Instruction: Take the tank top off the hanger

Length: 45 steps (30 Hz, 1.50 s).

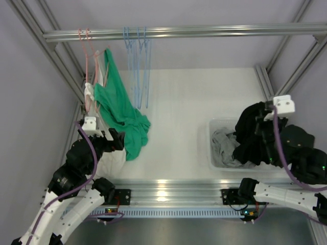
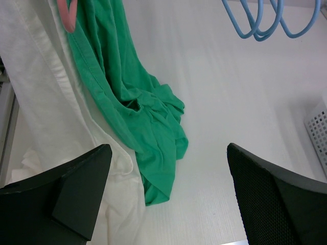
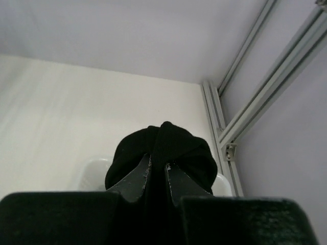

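Note:
A green tank top [image 1: 120, 109] [image 2: 133, 102] hangs from a pink hanger [image 1: 88, 61] [image 2: 66, 13] on the rail, and its lower end lies crumpled on the table. Beside it on the left hangs a white garment [image 1: 110, 161] [image 2: 46, 102]. My left gripper [image 1: 115, 139] [image 2: 168, 150] is open, well above the table by the hems of both, with nothing between its fingers. My right gripper [image 1: 260, 115] [image 3: 158, 158] is shut on a black tank top [image 1: 250, 135] [image 3: 176, 145], which dangles over the white basket [image 1: 214, 153]. The black cloth hides its fingertips in the top view.
Several bare blue hangers [image 1: 138, 61] [image 2: 265, 20] hang on the metal rail [image 1: 204, 32] to the right of the pink ones. A grey garment [image 1: 222, 145] lies in the basket. Aluminium frame posts [image 3: 240, 122] run along both sides.

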Each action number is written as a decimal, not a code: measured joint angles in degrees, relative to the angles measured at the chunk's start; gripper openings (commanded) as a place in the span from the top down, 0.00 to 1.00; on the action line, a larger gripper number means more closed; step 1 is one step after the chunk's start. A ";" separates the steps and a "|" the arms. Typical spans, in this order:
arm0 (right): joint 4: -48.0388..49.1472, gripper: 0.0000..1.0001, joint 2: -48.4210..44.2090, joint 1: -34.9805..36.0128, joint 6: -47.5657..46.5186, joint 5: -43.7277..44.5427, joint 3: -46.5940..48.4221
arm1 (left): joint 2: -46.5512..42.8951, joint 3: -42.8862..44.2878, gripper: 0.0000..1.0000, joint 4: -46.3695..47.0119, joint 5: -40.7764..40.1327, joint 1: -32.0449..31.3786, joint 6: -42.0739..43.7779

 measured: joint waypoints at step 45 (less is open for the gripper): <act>-2.47 1.00 26.56 -29.99 -17.64 -42.21 -29.35 | -3.76 -0.37 0.01 0.07 1.68 0.00 0.48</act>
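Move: The right gripper is shut on the black tank top, whose bulk hangs roughly 12 cm beneath the fingers. The white basket's middle lies about 37 cm below this hand, some 6 cm to its right and 2 cm farther out. The grey clothes in the basket are about 38 cm below, 1 cm ahead and 2 cm to the left. From the left hand, the basket is about 52 cm to the right, 2 cm ahead and 22 cm below. Lower the right gripper about 30 cm towards the basket and the grey clothes in it, easing forward around 5 cm as you sink. Tip the fingers from level to about 50 degrees downward, letting the hand's left side dip, and keep them shut on the black tank top. ##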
